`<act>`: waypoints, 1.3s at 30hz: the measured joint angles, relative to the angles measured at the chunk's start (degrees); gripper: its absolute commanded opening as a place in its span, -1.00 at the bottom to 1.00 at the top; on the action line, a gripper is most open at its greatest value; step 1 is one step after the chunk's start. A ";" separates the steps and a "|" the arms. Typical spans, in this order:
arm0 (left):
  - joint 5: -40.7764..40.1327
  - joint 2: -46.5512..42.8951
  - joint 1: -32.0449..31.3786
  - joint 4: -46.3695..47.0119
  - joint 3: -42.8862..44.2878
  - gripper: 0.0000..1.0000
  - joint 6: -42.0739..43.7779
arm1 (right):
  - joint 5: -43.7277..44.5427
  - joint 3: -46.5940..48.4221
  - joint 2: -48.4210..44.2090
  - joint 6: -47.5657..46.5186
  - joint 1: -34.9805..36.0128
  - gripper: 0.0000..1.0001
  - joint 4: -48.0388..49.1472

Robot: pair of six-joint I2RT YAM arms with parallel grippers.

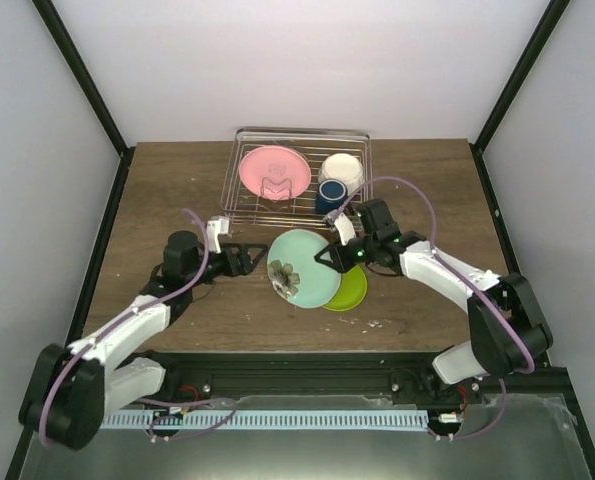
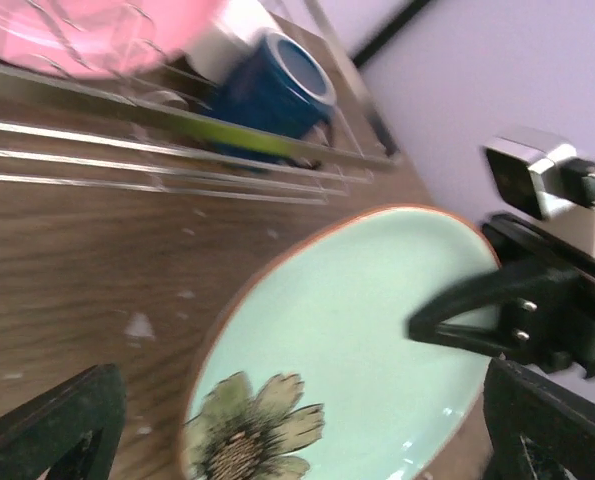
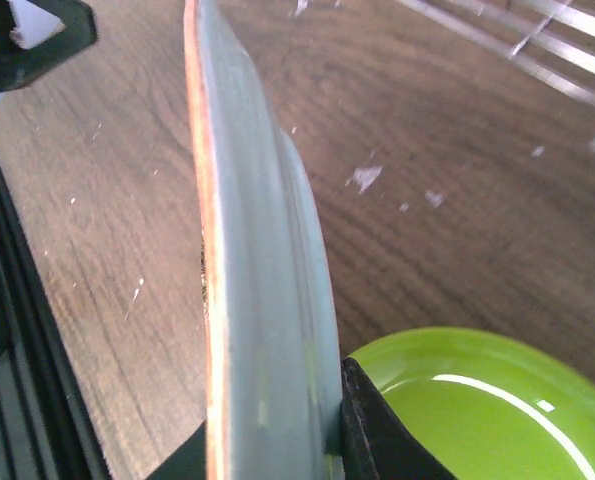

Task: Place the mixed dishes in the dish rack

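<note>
The mint-green plate (image 1: 302,268) with a flower mark hangs tilted over the table in front of the dish rack (image 1: 239,172). My right gripper (image 1: 329,257) is shut on the plate's right rim; the right wrist view shows the plate (image 3: 257,250) edge-on between the fingers (image 3: 377,440). My left gripper (image 1: 252,258) stands open just left of the plate, its fingertips (image 2: 67,420) wide apart on either side of the plate's face (image 2: 357,330) and not touching it. The yellow-lime plate (image 1: 351,291) lies flat, partly under the mint one. Inside the rack are the pink plate (image 1: 274,170), the white bowl (image 1: 342,170) and the blue mug (image 1: 330,196).
The rack's front wires (image 2: 127,165) run close behind the held plate, with the mug (image 2: 277,90) just past them. The lime plate (image 3: 477,410) lies in front and to the right of my right fingertips. Black frame posts rise at the table's back corners.
</note>
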 measured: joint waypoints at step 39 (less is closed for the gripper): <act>-32.11 -17.09 0.24 -42.75 11.10 1.00 9.60 | 7.08 4.96 18.80 -44.06 -0.17 -0.99 62.40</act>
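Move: I hold the mint plate in my right hand. The rack slots just in front of the pink plate lie about 15 cm ahead of this hand, 11 cm to its left and 6 cm lower; the pink plate's middle is some 3 cm beyond them. From this hand, the blue mug is 14 cm ahead and about 1 cm right, and the green plate is 7 cm back, 3 cm right and 11 cm down. From my open left hand, those slots are about 14 cm ahead, 2 cm right and 10 cm down. I keep the mint plate pinched by its right rim in my right hand. I lift it about 17 cm, tipping the far side up through some 80 degrees to stand it on edge, then carry it forward and a little left to the front of the pink plate, sinking over the slots. Already clear and open, my left hand swings about 10 cm left, turning counter-clockwise, away from the plate. ##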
